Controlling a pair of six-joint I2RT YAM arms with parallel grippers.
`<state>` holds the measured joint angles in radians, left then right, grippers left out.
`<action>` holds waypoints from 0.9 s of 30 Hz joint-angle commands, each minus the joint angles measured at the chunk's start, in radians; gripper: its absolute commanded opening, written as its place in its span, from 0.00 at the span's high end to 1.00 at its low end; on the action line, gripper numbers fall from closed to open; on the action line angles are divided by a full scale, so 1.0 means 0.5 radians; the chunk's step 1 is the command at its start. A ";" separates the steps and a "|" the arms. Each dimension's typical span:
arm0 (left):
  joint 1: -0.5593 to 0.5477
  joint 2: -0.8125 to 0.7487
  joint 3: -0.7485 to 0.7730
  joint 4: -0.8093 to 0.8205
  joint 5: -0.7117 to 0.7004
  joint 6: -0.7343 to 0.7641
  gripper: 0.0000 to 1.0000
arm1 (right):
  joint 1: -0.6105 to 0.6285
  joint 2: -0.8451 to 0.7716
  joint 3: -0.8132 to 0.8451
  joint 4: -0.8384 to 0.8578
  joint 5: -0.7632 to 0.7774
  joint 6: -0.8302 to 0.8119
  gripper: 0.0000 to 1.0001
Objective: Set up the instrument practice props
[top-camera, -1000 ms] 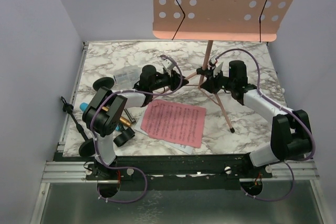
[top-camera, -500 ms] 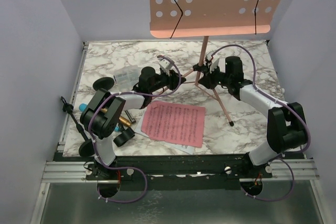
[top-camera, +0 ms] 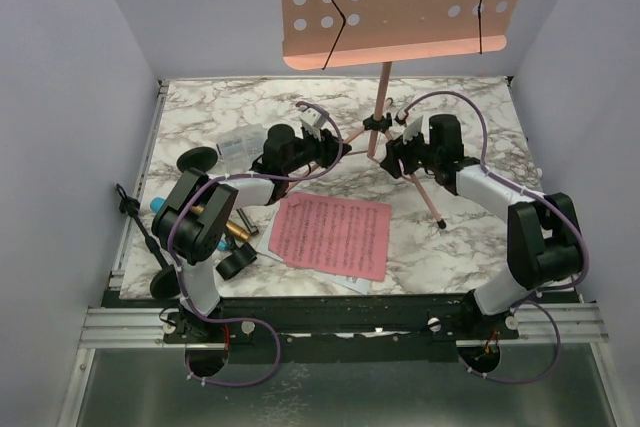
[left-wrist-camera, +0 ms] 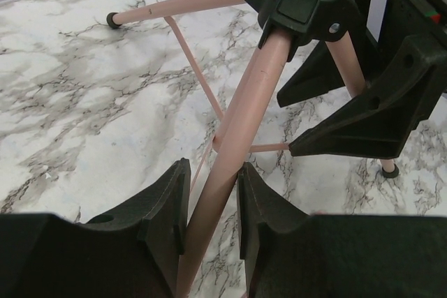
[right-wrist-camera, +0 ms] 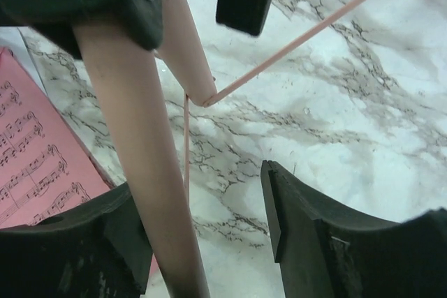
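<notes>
The pink perforated music rack (top-camera: pixel 400 7) stands on its pole over the back of the marble table, its tripod hub (top-camera: pixel 375 125) between both grippers. My left gripper (top-camera: pixel 325 139) is shut on one pink tripod leg (left-wrist-camera: pixel 244 116), which runs up between its pads. My right gripper (top-camera: pixel 400 144) is open: another leg (right-wrist-camera: pixel 147 144) lies against its left finger, with a wide gap to the right one. A pink sheet-music page (top-camera: pixel 333 234) lies flat in front. A gold microphone (top-camera: pixel 235 230) and a blue one (top-camera: pixel 160 203) lie at the left, partly behind my left arm.
Black round mic bases (top-camera: pixel 197 159) (top-camera: pixel 235 262) sit at the left. A clear plastic box (top-camera: pixel 240 144) lies behind my left arm. A black bracket (top-camera: pixel 135 217) hangs over the table's left edge. Grey walls close in both sides.
My right gripper has opened and released the tripod leg. The rack and its pole have shifted left and toward the back, and both grippers went with it.
</notes>
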<state>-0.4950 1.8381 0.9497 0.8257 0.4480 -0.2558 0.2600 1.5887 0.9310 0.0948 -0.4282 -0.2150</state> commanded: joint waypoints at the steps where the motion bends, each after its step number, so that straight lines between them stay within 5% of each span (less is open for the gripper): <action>1: 0.019 0.030 0.006 -0.151 -0.090 -0.147 0.65 | 0.000 -0.108 -0.061 -0.063 0.093 0.069 0.33; 5: 0.017 0.009 0.003 -0.154 -0.071 -0.156 0.57 | -0.001 -0.266 -0.123 -0.052 0.059 0.133 0.26; 12: 0.017 -0.074 -0.012 -0.162 -0.151 -0.228 0.27 | 0.001 -0.509 -0.065 -0.269 0.114 0.292 0.12; 27: 0.033 -0.350 -0.039 -0.236 -0.114 -0.347 0.09 | 0.005 -0.639 0.021 -0.515 0.101 0.298 0.06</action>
<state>-0.4877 1.7294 0.9455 0.7277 0.3882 -0.4053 0.2600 1.2823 0.8963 -0.1051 -0.3782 -0.0784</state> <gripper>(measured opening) 0.901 0.934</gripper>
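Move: The left hand has the stand's front-left leg in its fingers, about halfway along; the black leg hub sits about 6 cm ahead, 8 cm right and 7 cm above. The right hand, already part open, has the front-right leg between its fingers, about 1 cm back and 1 cm left, with the hub some 7 cm ahead, 4 cm left and 9 cm up. The pink sheet music lies about 16 cm back and 15 cm left of the right hand, some 11 cm lower. Up and back, about 7 cm up and 5 cm back with a slight drift right, the right hand backs off the front-right leg while its fingers spread from part open to wide. The left hand opens wide and lets go of the front-left leg, dipping just over a centimetre before rising to finish about 3 cm higher, fingers still around the leg. ##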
